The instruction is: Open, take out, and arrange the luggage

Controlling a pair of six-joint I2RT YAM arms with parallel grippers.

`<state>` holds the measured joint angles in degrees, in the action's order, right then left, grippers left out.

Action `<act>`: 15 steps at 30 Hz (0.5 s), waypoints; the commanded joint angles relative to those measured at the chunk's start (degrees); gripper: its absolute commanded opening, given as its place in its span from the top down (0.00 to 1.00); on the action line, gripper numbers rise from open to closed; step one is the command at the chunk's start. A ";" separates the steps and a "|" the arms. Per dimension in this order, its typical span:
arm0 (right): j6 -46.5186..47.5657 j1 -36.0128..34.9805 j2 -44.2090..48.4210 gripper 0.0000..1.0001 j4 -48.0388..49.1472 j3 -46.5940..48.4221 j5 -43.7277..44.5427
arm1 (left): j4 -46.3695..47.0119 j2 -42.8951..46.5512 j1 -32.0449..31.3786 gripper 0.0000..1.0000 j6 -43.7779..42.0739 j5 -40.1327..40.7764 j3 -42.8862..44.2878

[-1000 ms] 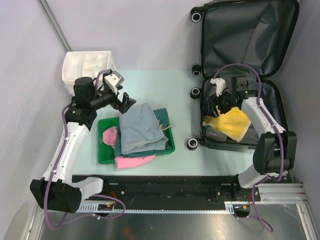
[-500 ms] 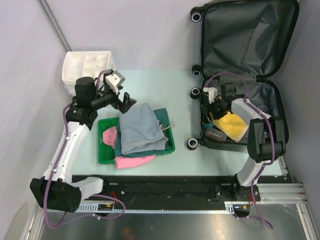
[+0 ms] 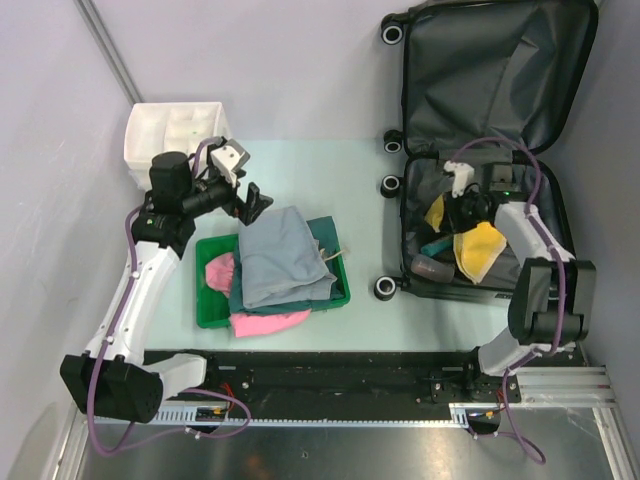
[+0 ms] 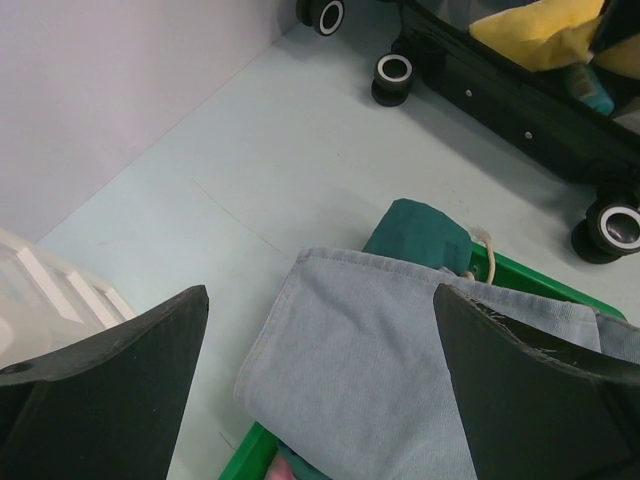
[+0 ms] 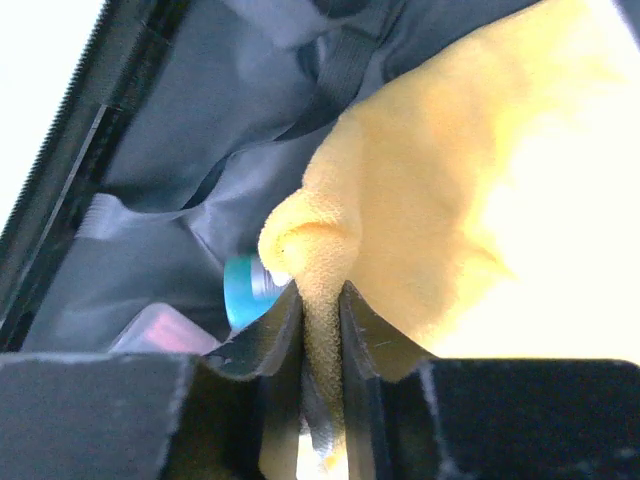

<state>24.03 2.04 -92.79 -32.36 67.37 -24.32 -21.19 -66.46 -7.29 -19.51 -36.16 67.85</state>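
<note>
The luggage (image 3: pixel 495 75) lies open at the right of the table, lid propped back, dark grey lining showing. Inside its lower half my right gripper (image 3: pixel 452 213) is shut on a fold of a yellow cloth (image 5: pixel 470 190); the fold is pinched between both fingers (image 5: pixel 285 335). The rest of the yellow cloth (image 3: pixel 478 250) hangs bunched in the case. My left gripper (image 3: pixel 255 205) hovers open over a grey folded cloth (image 4: pixel 400 350) at the back edge of the green tray (image 3: pixel 210 310), holding nothing. The luggage's wheeled edge (image 4: pixel 520 100) shows in the left wrist view.
A teal tube (image 5: pixel 240 285) and a clear pinkish pouch (image 5: pixel 160 330) lie in the case beside the yellow cloth. The green tray also holds dark green (image 4: pixel 420 230) and pink (image 3: pixel 268 322) clothes. A white compartmented box (image 3: pixel 175 135) stands at the back left.
My right gripper has closed on the yellow cloth, so the flat cloth is now bunched. The left arm has stayed put.
</note>
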 commanded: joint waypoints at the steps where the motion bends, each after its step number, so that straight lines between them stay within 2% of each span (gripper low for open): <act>1: -1.87 5.33 5.87 0.81 1.24 2.14 -8.28 | 0.27 -0.25 -0.36 0.01 1.58 -0.31 3.25; 2: -3.19 6.47 6.22 0.85 1.59 2.41 -9.94 | 0.27 -0.25 -0.36 0.01 1.75 -0.23 3.34; 4: -4.86 9.46 6.83 0.99 3.00 2.67 -14.08 | 0.36 -0.25 -0.36 0.01 2.10 -0.31 3.60; 8: -9.43 12.37 8.33 1.00 6.51 3.73 -21.11 | 0.36 -0.43 -0.36 0.01 3.07 -0.22 3.86; 12: -21.09 12.81 11.93 1.00 15.62 3.73 -28.84 | 0.36 -0.43 -0.36 0.01 5.17 -0.31 4.22; 15: -28.13 11.41 14.92 1.00 23.01 3.73 -30.78 | 0.27 -0.43 -0.36 0.01 6.76 -0.75 4.13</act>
<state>8.49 14.76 -84.01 -22.92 68.62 -46.35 -21.21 -66.87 -7.38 -17.32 -36.18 69.73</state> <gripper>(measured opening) 0.041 0.993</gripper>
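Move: The right hand already holds the yellow cloth low inside the suitcase; the green tray it is probably meant for is about 44 cm to its left, 10 cm nearer the base and 7 cm lower. In the suitcase, the teal bottle lies about 5 cm back and 5 cm left of this hand, the clear container about 9 cm back and 6 cm left, both some 7 cm below. From the left hand, the tray is about 7 cm back, 6 cm right and 28 cm down. Keep hold of the yellow cloth and squeeze the right fingers from partly open to nearly shut on it. Meanwhile lift it about 11 cm off the suitcase floor, drifting roughly 4 cm right and then 2 cm back left, while rolling the hand's left side up some 25 degrees and tipping the fingers upward. ##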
